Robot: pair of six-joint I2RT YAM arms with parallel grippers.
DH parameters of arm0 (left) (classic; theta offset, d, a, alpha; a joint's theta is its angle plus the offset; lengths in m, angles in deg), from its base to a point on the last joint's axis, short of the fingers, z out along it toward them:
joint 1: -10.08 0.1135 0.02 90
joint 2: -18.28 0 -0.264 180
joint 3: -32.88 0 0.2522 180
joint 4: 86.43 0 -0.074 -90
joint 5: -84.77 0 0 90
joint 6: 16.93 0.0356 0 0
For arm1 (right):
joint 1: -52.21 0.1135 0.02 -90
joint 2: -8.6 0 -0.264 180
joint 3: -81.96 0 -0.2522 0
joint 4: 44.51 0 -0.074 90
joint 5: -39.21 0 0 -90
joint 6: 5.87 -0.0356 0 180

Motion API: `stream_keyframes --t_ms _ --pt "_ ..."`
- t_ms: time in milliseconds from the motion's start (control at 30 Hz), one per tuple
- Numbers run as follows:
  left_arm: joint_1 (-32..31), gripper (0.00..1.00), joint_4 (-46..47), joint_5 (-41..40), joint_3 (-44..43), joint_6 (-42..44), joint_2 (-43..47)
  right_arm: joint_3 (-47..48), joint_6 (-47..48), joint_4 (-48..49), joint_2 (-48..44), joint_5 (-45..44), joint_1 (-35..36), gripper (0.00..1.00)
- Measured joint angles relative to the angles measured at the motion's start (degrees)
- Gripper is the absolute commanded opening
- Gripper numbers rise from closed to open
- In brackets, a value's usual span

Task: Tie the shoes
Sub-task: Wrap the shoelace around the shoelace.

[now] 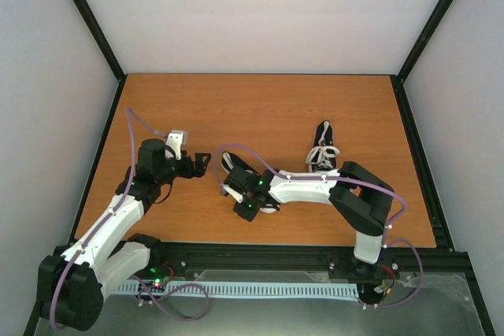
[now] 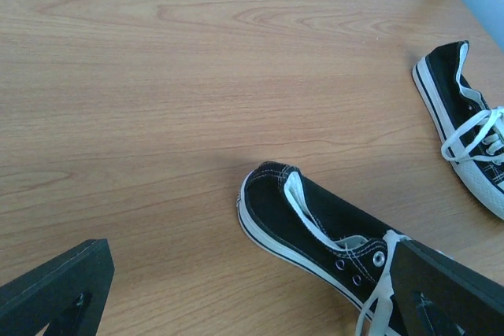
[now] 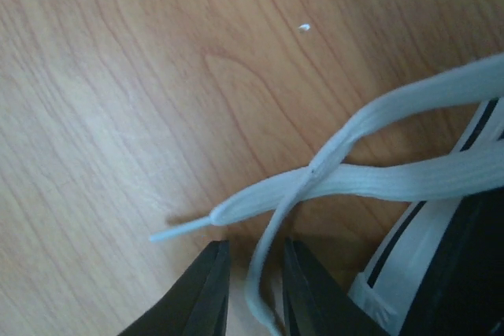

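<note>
Two black shoes with white soles lie on the wooden table. The near shoe [image 2: 315, 218] stands on its sole, heel toward my left gripper [image 2: 250, 251], which is open and empty just short of it. Its loose white lace [image 3: 370, 171] crosses over itself on the wood. One strand of lace [image 3: 264, 273] runs between the fingers [image 3: 211, 293] of my right gripper [image 3: 256, 289], whose jaws stand narrowly apart around it with a little gap on each side. The far shoe [image 1: 323, 147] lies to the right, its laces tied in a bow.
The wooden table [image 1: 268, 108] is ringed by a black frame [image 1: 417, 155] and white walls. A small white speck [image 3: 304, 27] lies on the wood beyond the lace. My right arm [image 1: 358, 194] arches over the table's front right.
</note>
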State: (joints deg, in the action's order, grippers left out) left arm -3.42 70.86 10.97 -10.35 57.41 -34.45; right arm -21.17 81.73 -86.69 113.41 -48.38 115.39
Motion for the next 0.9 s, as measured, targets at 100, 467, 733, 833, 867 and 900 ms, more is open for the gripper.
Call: stream_keyframes --t_ms 100,467,733,833,867,900 --pt "0.0 1.00 0.1 0.0 0.4 0.0 0.6 0.0 -0.1 -0.1 0.2 -0.9 0.0 0.04" --pt "0.0 0.85 0.5 4.5 0.5 3.4 1.2 3.8 0.0 -3.4 -0.3 -0.7 0.0 0.03" --pt "-0.3 0.67 0.4 15.6 0.5 12.6 0.1 3.1 0.0 -7.4 -11.1 3.6 -0.5 0.03" --pt "-1.3 0.71 -0.1 20.0 0.5 18.8 -1.7 1.2 0.0 -8.9 -15.2 5.8 -2.2 0.03" --pt "-1.9 0.71 -0.6 21.6 0.5 21.5 -2.5 0.5 0.0 -9.3 -16.2 6.6 -3.1 0.03" --pt "-2.5 0.71 -1.7 23.1 0.3 24.7 -3.5 -0.3 0.0 -9.6 -17.1 7.5 -4.3 0.03"
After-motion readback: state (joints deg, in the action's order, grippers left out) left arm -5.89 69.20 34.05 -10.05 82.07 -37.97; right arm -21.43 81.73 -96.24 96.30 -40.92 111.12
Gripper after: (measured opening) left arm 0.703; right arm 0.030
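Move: The lace end to grip runs between the right gripper's half-open fingers, right at the pads. From there the black shoe's middle is about 8 cm ahead and 3 to the right, about 2 cm higher, and the loose second lace end is some 3 cm back and 1 to the left, near the table. From the left gripper the lace to grip lies roughly 11 cm back, 11 to the right and 14 below, with the shoe's middle about 13 right and 3 back. Shut the right gripper on the lace end beside the shoe, pause there briefly, then lift it straight up about 9 cm, drifting slightly right near the end. Meanwhile bring the left gripper right and back, some 8 cm, nearly level, towards the held lace, turning it about 35 degrees clockwise while its fingers close partway, empty. ##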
